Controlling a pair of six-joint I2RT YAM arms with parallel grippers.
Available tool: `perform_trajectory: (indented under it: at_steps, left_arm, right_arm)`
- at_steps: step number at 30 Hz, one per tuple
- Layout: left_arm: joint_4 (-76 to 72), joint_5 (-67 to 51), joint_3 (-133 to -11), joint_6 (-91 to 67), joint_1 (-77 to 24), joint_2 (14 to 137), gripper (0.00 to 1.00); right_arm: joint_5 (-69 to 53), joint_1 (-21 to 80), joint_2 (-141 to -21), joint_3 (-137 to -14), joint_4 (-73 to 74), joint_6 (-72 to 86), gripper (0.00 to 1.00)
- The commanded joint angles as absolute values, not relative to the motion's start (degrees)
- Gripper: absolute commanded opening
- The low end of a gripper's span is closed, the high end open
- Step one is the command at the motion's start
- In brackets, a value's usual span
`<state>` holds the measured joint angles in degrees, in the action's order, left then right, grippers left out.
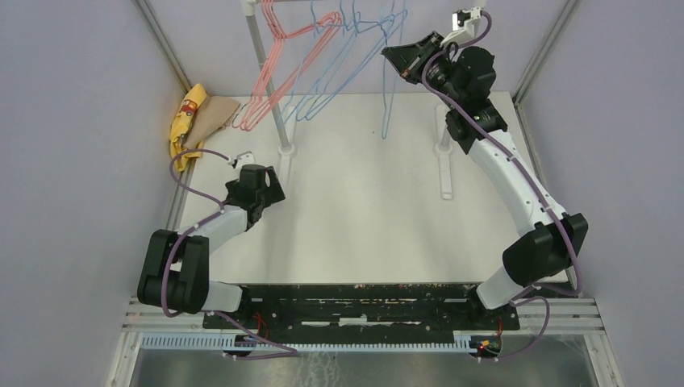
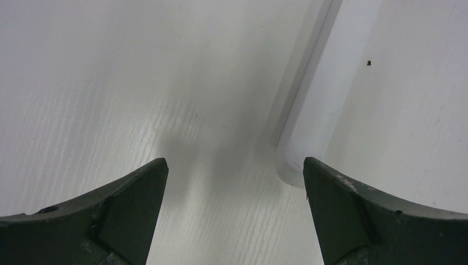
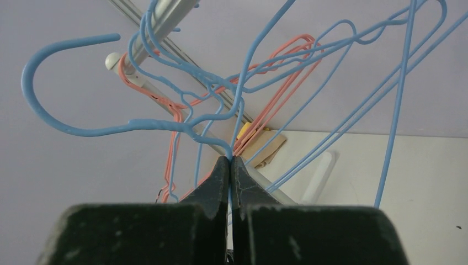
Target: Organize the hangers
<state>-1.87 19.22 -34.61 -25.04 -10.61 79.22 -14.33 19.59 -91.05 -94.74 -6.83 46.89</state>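
Observation:
Several pink-red hangers (image 1: 270, 76) and light blue hangers (image 1: 335, 76) hang tangled from the rack rail (image 3: 160, 22) at the back. My right gripper (image 1: 401, 55) is raised beside the rail. In the right wrist view it (image 3: 230, 159) is shut on the neck of a light blue hanger (image 3: 138, 126), whose hook curls free to the left, off the rail. That hanger's body hangs down in the top view (image 1: 385, 105). Pink hangers (image 3: 276, 55) show behind it. My left gripper (image 1: 270, 189) is low over the table, open and empty (image 2: 234, 171).
The rack's white feet (image 1: 285, 149) (image 1: 444, 161) stand on the white table; one foot's end (image 2: 320, 110) lies just ahead of my left fingers. A yellow and tan cloth bundle (image 1: 193, 121) sits at the back left by the frame post.

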Motion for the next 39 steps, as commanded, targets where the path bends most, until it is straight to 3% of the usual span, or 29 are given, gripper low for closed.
perform_trajectory:
  at_steps: [1,16,26,29,32,33,39]
  left_arm:
    - [-4.5,19.6,-34.8,-27.2,-10.4,78.8,0.99]
    - [-4.1,19.9,-34.6,-26.8,-10.3,78.1,0.99]
    - [-4.3,19.8,-34.6,-26.8,-10.4,78.1,0.99]
    - [-4.3,19.8,-34.5,-26.7,-10.3,78.1,0.99]
    - [-4.4,19.7,-34.5,-26.6,-10.4,78.1,0.99]
    - [-4.5,19.6,-34.5,-26.5,-10.3,78.1,0.99]
    - [-4.5,19.2,-35.0,-26.7,-10.5,79.0,0.99]
  right_arm:
    - [-14.7,19.4,-90.5,-98.4,-12.1,48.5,0.01]
    - [-8.7,18.5,-103.0,-112.2,-6.8,51.7,0.01]
    - [-6.4,17.2,-102.7,-106.5,-6.5,52.7,0.01]
    - [-7.8,16.9,-101.9,-105.3,-5.9,51.6,0.28]
    - [-7.4,16.9,-98.7,-101.1,-6.0,49.7,0.94]
    - [-7.0,16.9,-97.3,-98.9,-6.8,48.9,0.99]
    - [-7.1,17.0,-89.0,-86.0,-6.6,41.5,1.0]
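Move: The right hand grips the last blue hanger just under its hook; the free stretch of rail it goes to lies about 8 cm ahead and some 6 cm above, straight ahead. The nearest hung blue hangers are about 7 cm left and 7 cm ahead; the pink ones are around 21 cm left, 8 cm ahead. From the left hand, that rail spot is roughly 19 cm ahead, 34 cm right and 48 cm up. Right hand lifts the hook about 8 cm forward over the rail, lowers, opens wide and backs away downward. ##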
